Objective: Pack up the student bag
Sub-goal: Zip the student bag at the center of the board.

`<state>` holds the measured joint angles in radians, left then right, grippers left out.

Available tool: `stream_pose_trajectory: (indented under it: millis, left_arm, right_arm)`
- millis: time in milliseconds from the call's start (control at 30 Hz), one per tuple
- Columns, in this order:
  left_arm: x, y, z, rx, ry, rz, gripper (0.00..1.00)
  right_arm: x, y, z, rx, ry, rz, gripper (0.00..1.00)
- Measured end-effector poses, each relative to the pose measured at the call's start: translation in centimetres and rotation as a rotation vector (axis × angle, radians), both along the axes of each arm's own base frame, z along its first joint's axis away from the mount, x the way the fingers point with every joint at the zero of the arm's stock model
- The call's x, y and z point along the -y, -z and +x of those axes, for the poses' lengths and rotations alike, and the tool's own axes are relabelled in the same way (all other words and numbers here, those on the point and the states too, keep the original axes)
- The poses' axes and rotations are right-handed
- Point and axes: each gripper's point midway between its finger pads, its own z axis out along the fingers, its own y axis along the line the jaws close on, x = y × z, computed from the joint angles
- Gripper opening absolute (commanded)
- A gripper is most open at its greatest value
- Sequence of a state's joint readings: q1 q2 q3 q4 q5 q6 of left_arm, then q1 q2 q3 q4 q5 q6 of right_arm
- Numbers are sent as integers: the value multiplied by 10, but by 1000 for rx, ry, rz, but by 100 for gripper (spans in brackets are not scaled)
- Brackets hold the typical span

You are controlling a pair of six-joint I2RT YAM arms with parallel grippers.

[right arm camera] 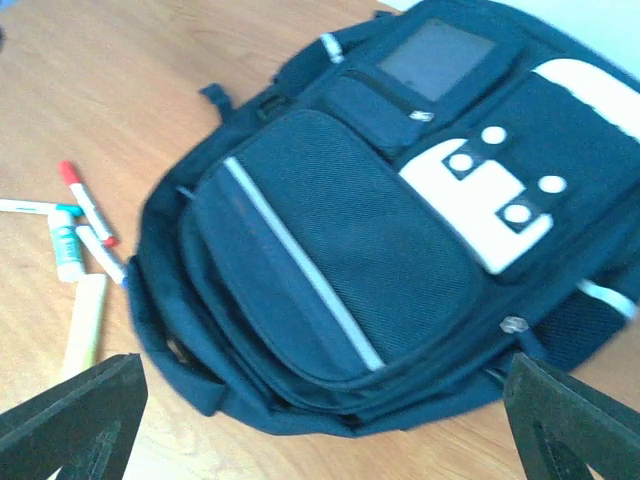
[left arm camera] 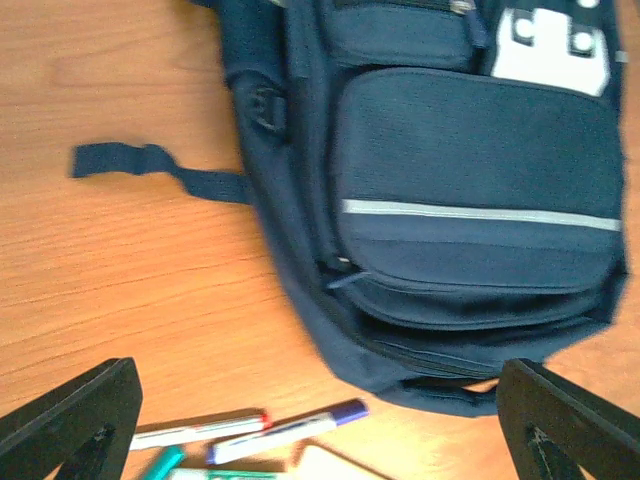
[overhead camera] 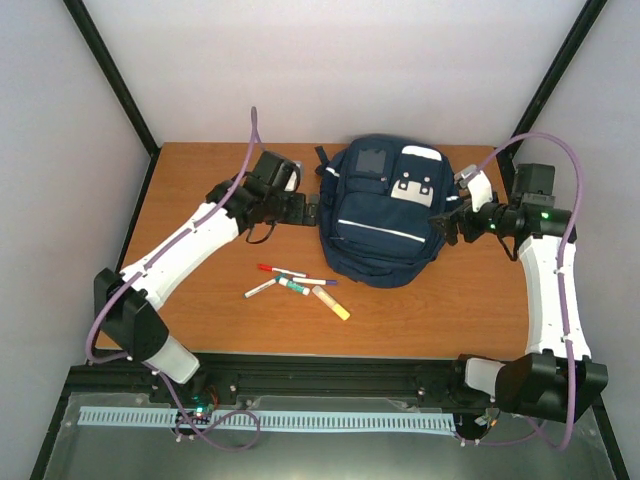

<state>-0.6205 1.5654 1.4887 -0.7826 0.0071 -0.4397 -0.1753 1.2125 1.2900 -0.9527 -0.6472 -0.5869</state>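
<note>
The student bag (overhead camera: 385,215), navy with white stripes and patches, lies flat on the wooden table, front pockets up. My left gripper (overhead camera: 312,212) hovers at its left side, jaws wide open and holding nothing. At the bag's right side my right gripper (overhead camera: 445,222) is also open and empty. In the left wrist view the bag (left arm camera: 470,180) fills the upper right, with the left gripper (left arm camera: 315,400) spread above the bag's lower edge and the pens. The right wrist view has the bag (right arm camera: 350,230) between the right gripper's (right arm camera: 322,410) fingers.
Loose items lie in front of the bag: a red-capped marker (overhead camera: 280,270), a purple-capped marker (overhead camera: 315,281), a green-capped one (overhead camera: 293,287), a white pen (overhead camera: 260,288) and a yellow highlighter (overhead camera: 331,302). A dark strap (left arm camera: 150,165) trails left of the bag.
</note>
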Motion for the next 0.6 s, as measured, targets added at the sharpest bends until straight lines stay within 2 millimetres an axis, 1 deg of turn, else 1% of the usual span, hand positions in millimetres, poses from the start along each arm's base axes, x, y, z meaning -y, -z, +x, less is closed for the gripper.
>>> stream_pose_trajectory:
  millis: [67,133,200,267,367,433,533,600]
  left_arm:
    - [-11,-2,2,19,-23,34,100]
    - [-18,-4,1,44,-30,59,100]
    - [-25,-4,-2,67,-34,77,100]
    - [-33,-1,-7,87,-39,91,100]
    - [-47,8,-17,115,-50,111,100]
    - [-57,14,-20,147,-74,128,100]
    - [-78,25,-20,190,-139,181,100]
    - [-89,32,-15,203,-179,229,100]
  right_arm:
    - [-10,4,-5,-17,-41,41,100]
    - [-19,12,-11,-47,-73,58,100]
    - [-28,21,-15,-76,-92,64,100]
    - [-33,31,-17,-87,-93,64,100]
    - [-33,46,-24,-113,-89,65,100]
    - [-35,52,-26,-130,-96,74,100]
    - [-40,55,-29,-141,-129,94,100]
    - [-45,58,-32,-157,-175,114,100]
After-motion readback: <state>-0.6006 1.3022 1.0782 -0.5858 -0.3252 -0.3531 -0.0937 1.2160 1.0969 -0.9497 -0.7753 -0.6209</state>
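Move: The student bag's middle lies about 15 cm to the right hand's left, 11 cm ahead and 21 cm below; the bag's lower right corner is only some 5 cm to that hand's left, level with it and 23 cm below. From the left hand the bag's middle is about 20 cm right, 8 cm ahead and 17 cm below. The loose strap lies roughly 10 cm ahead and 4 cm left of the left hand, the markers 9 cm behind and 3 cm left, both 22 cm below. No touch can be seen: the right hand, fingers wide open, comes down about 6 cm while going 4 or 5 cm left and 3 cm back, towards the student bag's lower right corner, its wrist tipping down and turning slightly counter-clockwise. The open left hand draws about 9 cm left, away from the bag, level at first and then sinking some 3 cm as its wrist rolls and turns counter-clockwise. ##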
